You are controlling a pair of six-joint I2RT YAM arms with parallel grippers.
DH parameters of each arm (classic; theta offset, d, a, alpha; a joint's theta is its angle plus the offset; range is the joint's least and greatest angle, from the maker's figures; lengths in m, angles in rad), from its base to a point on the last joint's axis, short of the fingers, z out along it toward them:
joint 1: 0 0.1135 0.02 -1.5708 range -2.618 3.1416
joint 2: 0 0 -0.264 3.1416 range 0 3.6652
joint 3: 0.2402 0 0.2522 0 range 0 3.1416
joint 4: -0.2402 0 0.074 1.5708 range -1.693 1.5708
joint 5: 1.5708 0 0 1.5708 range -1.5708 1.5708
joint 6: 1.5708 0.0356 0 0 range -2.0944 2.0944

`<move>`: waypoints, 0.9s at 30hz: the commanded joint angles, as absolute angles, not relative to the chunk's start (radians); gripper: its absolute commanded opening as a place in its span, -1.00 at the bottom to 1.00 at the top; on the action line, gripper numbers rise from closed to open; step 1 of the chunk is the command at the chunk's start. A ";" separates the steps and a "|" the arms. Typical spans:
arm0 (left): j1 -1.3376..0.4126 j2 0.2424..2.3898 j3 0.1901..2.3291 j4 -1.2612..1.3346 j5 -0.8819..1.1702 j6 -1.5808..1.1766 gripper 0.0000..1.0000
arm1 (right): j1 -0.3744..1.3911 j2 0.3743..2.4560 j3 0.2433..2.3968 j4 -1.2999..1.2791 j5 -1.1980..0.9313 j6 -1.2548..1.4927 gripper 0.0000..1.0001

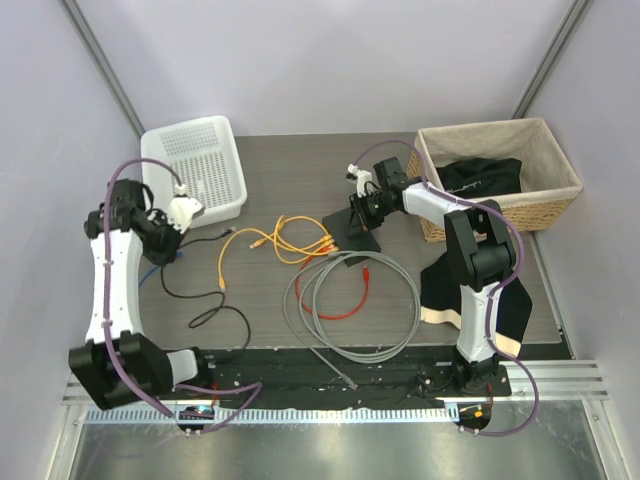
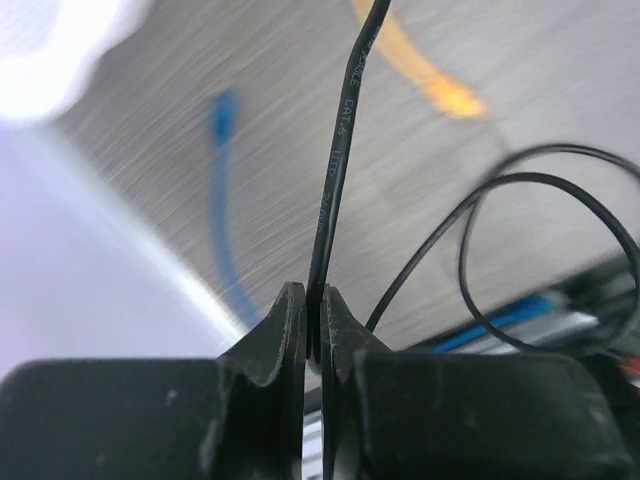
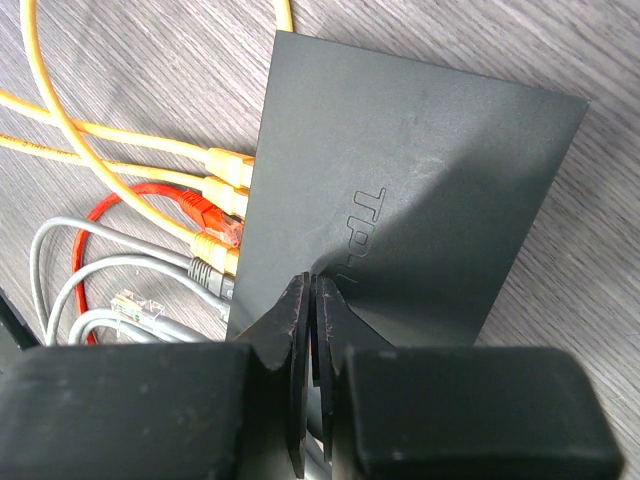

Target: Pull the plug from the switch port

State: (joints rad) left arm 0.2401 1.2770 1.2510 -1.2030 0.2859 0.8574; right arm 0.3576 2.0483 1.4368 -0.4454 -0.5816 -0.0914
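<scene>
The switch (image 3: 400, 190) is a flat matte-black box on the table; in the top view (image 1: 357, 238) it lies mid-table. Yellow plugs (image 3: 228, 168), a red plug (image 3: 205, 213) and a grey plug (image 3: 207, 276) sit in the sockets along its left edge. My right gripper (image 3: 312, 285) is shut, its tips resting on the switch's top near the middle; the top view (image 1: 360, 212) also shows it. My left gripper (image 2: 313, 300) is shut on a thin black cable (image 2: 340, 150) far to the left (image 1: 172, 245), well away from the switch.
A white perforated basket (image 1: 200, 165) stands at the back left and a wicker basket (image 1: 545, 170) holding dark cloth at the back right. Yellow (image 1: 285, 238), grey (image 1: 340, 300) and red (image 1: 350, 300) cables coil mid-table. A blue cable (image 2: 220, 200) lies under my left gripper. A black-and-cream cloth (image 1: 440, 290) lies by the right arm.
</scene>
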 commanded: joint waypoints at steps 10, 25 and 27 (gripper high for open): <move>0.321 1.060 0.960 -0.555 -0.160 0.783 0.17 | 0.390 2.132 1.411 -0.529 -0.483 -0.118 -0.81; -0.277 1.445 1.391 -0.761 0.672 0.185 0.52 | 0.391 2.105 1.397 -0.529 -0.466 -0.114 -0.81; -0.314 1.526 1.439 -0.684 0.689 0.052 0.53 | 0.391 2.092 1.379 -0.526 -0.457 -0.115 -0.80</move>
State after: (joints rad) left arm -0.2565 1.3949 1.3624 -0.7967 0.5610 0.3454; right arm 0.3611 2.0502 1.4425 -0.4526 -0.5766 -0.0910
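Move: The black cable, already pinched in the left fingers, is bound for the bare left edge of the table, some 8 cm to the left of this hand, level with it and about 16 cm below. The blue cable's end lies about 10 cm straight ahead, the black cable's loop 4 cm back and 8 cm right, and the yellow cables 13 cm ahead and 25 cm right. From the right hand, that bare edge is about 49 cm left and 12 cm back. The black cable is carried on leftward in the left fingers, sinking slightly, and let go as they open wide near the end of a roughly 10 cm swing. The empty hand then rises and sweeps about 30 cm back to the right and some 5 cm forward, towards the yellow cables, fingers staying open. The right hand keeps its shut fingertips on the switch. ##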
